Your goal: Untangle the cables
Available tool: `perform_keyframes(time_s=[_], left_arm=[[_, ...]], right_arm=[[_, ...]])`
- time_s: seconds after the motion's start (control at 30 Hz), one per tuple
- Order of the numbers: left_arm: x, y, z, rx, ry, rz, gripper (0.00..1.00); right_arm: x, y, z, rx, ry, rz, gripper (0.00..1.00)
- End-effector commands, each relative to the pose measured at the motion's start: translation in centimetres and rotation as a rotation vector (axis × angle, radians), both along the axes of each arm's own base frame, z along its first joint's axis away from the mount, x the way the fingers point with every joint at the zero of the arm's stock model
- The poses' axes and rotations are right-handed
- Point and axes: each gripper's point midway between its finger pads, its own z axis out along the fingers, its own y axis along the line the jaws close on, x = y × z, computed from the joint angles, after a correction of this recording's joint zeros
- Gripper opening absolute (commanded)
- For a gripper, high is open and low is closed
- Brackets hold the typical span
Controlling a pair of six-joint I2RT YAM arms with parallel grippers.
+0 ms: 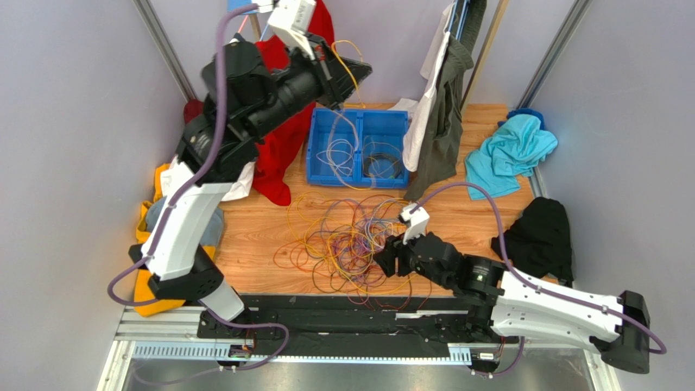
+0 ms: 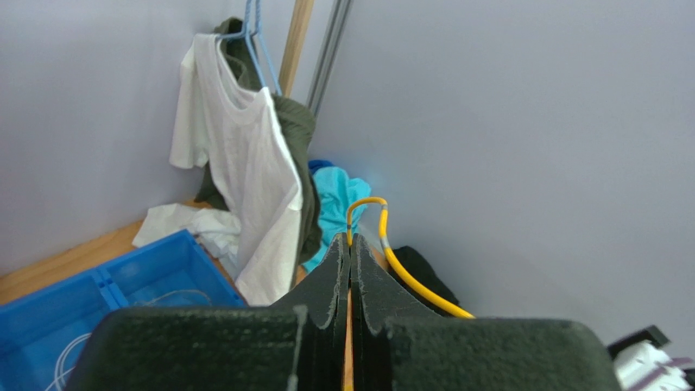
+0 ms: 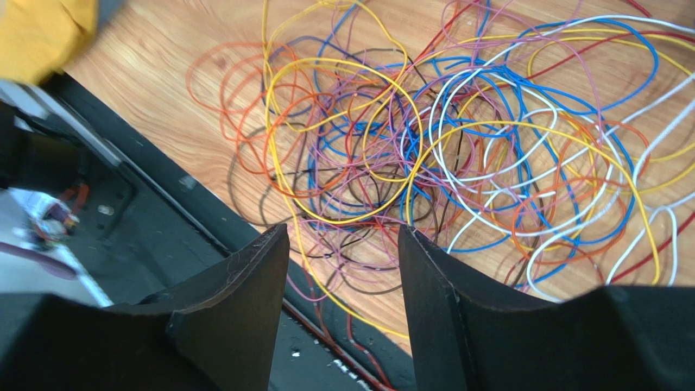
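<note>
The cables (image 1: pixel 351 240) lie as one tangled heap of thin orange, yellow, purple, red, blue and white loops on the wooden tabletop, filling the right wrist view (image 3: pixel 457 155). My right gripper (image 1: pixel 385 261) hovers low at the heap's right edge. Its jaws (image 3: pixel 343 232) are open, with a yellow and a purple strand passing below the gap, untouched. My left gripper (image 1: pixel 361 72) is raised high above the blue bin and is shut on a yellow cable (image 2: pixel 408 277), which arches out past the fingertips (image 2: pixel 351 244).
A blue two-compartment bin (image 1: pixel 320 175) at the back holds some pale wires and a black coil (image 1: pixel 382 165). Around the table are a red cloth (image 1: pixel 285 155), hanging shirts (image 1: pixel 436 106), a teal cloth (image 1: pixel 510 151), a black cloth (image 1: pixel 542 232) and a yellow cloth (image 1: pixel 151 212). A black rail (image 1: pixel 343 314) borders the near edge.
</note>
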Motion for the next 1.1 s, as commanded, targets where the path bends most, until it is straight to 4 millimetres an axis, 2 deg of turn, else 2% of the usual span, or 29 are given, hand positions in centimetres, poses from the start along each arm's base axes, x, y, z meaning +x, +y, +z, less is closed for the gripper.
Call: perform_keyframes(time_s=[0.0,0.03,0.1,0.13,0.17,0.2,0.23,0.3,0.33,0.4,0.43,0.53,0.7,0.93,1.0,1.07], left_arm=[[4.8,-1.1,-4.6,0.144,0.044,0.1,0.0],[6.4,-1.7,-7.0,0.198,0.086,0.118,0.0],[8.8,-1.4,-9.4,0.234,0.141,0.148,0.0],[9.5,-1.7,-10.8,0.242,0.191,0.136,0.0],[11.2,-2.1,-12.8,0.261,0.235,0.152,0.0],[12.4,-1.6,-13.8,0.265,0.262,0.156,0.0],[13.6,-2.3,-15.5,0.274,0.302,0.142,0.0],[15.4,-2.0,-16.8,0.269,0.329,0.149,0.0],[16.5,-2.5,-18.3,0.281,0.358,0.146,0.0],[18.0,-2.2,-18.4,0.259,0.365,0.152,0.0],[18.8,-2.7,-19.6,0.262,0.386,0.141,0.0],[20.3,-3.3,-19.8,0.219,0.387,0.115,0.0],[21.5,-4.6,-20.4,0.178,0.384,0.077,0.0],[22.4,-5.5,-18.9,0.111,0.332,0.052,0.0],[22.7,-5.9,-19.2,0.097,0.338,0.042,0.0],[23.3,-7.0,-20.5,0.089,0.354,0.008,0.0]], right_arm=[[-0.3,-2.4,1.7,0.132,0.028,-0.114,0.55],[-0.5,-3.7,1.7,0.125,0.033,-0.144,0.56],[-0.6,-4.7,2.3,0.14,0.045,-0.176,0.56],[-0.7,-5.8,2.2,0.128,0.044,-0.198,0.56],[-0.8,-6.2,2.5,0.133,0.044,-0.209,0.56],[-0.9,-6.5,3.2,0.149,0.042,-0.212,0.56],[-0.9,-7.1,3.5,0.158,0.036,-0.222,0.56],[-1.0,-7.7,4.4,0.172,0.026,-0.229,0.56],[-1.0,-8.1,4.9,0.187,0.017,-0.236,0.56],[-1.0,-8.7,5.7,0.196,-0.001,-0.242,0.56],[-1.0,-8.9,6.1,0.2,-0.011,-0.243,0.56],[-0.9,-9.5,7.2,0.203,-0.04,-0.25,0.56],[-0.7,-10.4,8.1,0.181,-0.073,-0.258,0.56],[-0.7,-11.3,8.7,0.185,-0.098,-0.273,0.57],[-0.7,-11.4,8.8,0.191,-0.1,-0.273,0.57],[-0.7,-11.5,8.8,0.19,-0.101,-0.276,0.57]])
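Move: Below and ahead of the left hand, which already has the yellow cable shut in its fingers high up, lies the blue box's right compartment: about 26 cm ahead, 8 cm right and 57 cm down. The pale cable coil in the left compartment is some 25 cm ahead and 6 cm left, equally low; the cable tangle lies right below, about 59 cm down. From the empty, half-open right hand, the tangle's middle is roughly 10 cm ahead, 9 cm left and 14 cm down; the right compartment is 37 cm ahead, 1 cm right and 11 cm down. Swooping down and forward, about 25 cm down and 22 cm out, the left hand carries the yellow cable towards the box's right compartment, tipping down some 25 degrees with fingers kept shut; it then rises about 4 cm and drifts slightly right. Meanwhile the right hand, still empty and half open, draws off rightward and upward from the tangle, turning a little clockwise. ##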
